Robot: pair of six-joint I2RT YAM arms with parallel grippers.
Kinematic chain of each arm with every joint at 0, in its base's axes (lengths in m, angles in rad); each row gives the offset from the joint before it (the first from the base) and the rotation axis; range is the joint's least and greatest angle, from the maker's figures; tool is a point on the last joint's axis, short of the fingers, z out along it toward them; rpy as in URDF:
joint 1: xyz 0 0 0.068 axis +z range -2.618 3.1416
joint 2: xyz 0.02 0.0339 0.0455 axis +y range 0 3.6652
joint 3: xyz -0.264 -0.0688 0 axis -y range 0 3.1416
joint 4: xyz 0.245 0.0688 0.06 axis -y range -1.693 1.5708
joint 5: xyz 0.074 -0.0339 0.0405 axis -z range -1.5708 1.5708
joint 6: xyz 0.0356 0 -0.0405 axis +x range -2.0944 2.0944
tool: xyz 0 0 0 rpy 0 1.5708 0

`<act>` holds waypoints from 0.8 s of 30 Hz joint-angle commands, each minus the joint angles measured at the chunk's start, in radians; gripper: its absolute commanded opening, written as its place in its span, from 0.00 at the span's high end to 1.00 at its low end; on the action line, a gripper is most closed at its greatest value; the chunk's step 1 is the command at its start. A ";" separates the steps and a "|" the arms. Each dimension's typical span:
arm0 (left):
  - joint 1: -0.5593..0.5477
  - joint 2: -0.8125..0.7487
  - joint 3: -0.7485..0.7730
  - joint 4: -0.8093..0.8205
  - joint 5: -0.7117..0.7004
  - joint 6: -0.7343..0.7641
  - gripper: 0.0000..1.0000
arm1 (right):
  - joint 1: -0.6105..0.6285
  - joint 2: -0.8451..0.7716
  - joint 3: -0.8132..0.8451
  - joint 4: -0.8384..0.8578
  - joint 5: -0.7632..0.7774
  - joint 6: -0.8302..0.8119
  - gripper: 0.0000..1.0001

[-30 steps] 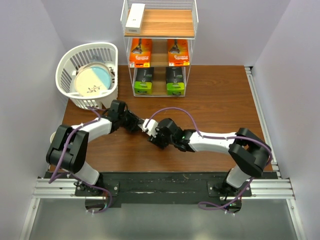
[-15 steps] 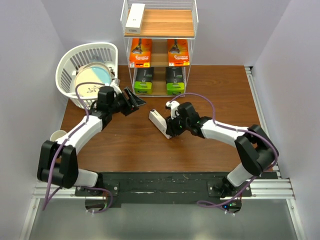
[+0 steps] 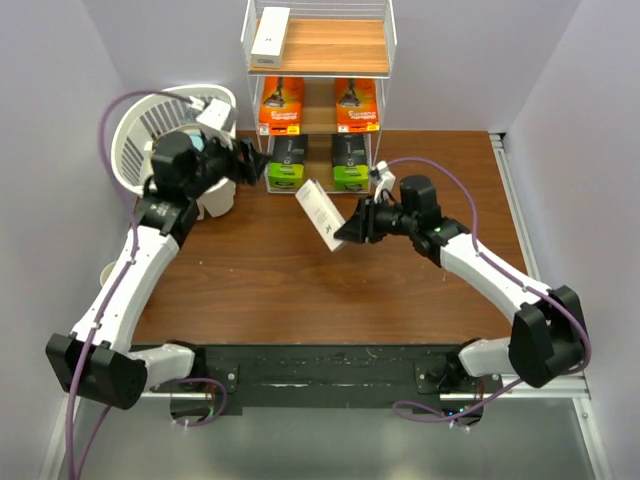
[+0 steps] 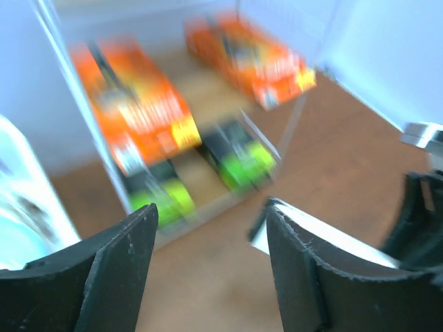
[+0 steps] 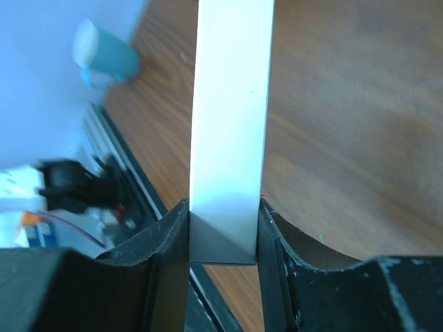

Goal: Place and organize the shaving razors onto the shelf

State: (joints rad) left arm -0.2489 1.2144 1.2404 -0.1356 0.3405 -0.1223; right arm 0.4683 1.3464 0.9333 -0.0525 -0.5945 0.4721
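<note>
My right gripper (image 3: 352, 228) is shut on one end of a long slim white razor box (image 3: 320, 214), held tilted above the table in front of the shelf (image 3: 318, 128). In the right wrist view the box (image 5: 232, 104) is pinched between both fingers (image 5: 169, 256). The shelf's top board carries another white box (image 3: 270, 33). Two orange boxes (image 3: 282, 103) sit on the middle board and two black-and-lime packs (image 3: 287, 163) on the bottom one. My left gripper (image 3: 250, 160) hangs open and empty by the shelf's lower left corner; its wrist view shows the orange boxes (image 4: 135, 111), lime packs (image 4: 156, 194) and the white box (image 4: 314, 223).
A white slatted basket (image 3: 135, 125) holding a plate stands left of the shelf, partly behind my left arm. A mug (image 3: 115, 272) sits at the table's left edge. Grey walls close in both sides, and the arm bases line the near edge.
The left gripper let go of the white box, opened, and rose back toward the shelf and basket. The right gripper kept the box and carried it up toward the shelf.
</note>
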 commanded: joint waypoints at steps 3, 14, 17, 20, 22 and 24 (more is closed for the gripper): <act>0.005 0.019 0.203 0.077 0.007 0.234 0.49 | -0.072 -0.052 0.278 0.097 -0.039 0.137 0.77; -0.070 0.250 0.461 0.034 0.134 0.268 1.00 | -0.184 0.154 0.617 0.241 0.065 0.518 0.78; -0.159 0.293 0.479 0.042 0.062 0.361 1.00 | -0.194 0.227 0.676 0.255 0.108 0.607 0.76; -0.230 0.330 0.498 0.045 0.045 0.435 1.00 | -0.195 0.284 0.732 0.215 0.139 0.655 0.76; -0.251 0.356 0.508 0.056 0.045 0.429 1.00 | -0.197 0.309 0.762 0.203 0.154 0.666 0.76; -0.259 0.373 0.521 0.060 0.048 0.412 1.00 | -0.203 0.329 0.779 0.200 0.166 0.683 0.76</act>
State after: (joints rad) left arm -0.4965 1.5726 1.6909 -0.1074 0.4088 0.2420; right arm 0.2737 1.6661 1.6321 0.1356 -0.4915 1.0622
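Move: The HARRY'S box is already held by one end in the right fingers; the free right part of the top shelf lies about 26 cm ahead of that hand, 3 cm right and 17 cm up. The other white box lies some 18 cm to the left of that spot, the right orange razor pack about 20 cm ahead of the right hand, 1 cm right and 3 cm higher. From the left hand the held box is roughly 5 cm back, 13 cm right and 16 cm below. The HARRY'S box is carried up and forward to the top shelf by the right hand, which keeps its grip, rising about 25 cm, easing down slightly at the end as it reaches farther in, and turning the box clockwise until it points at the shelf. The left hand shuts its empty fingers while rising, then swings right, sinking, towards the held box. ##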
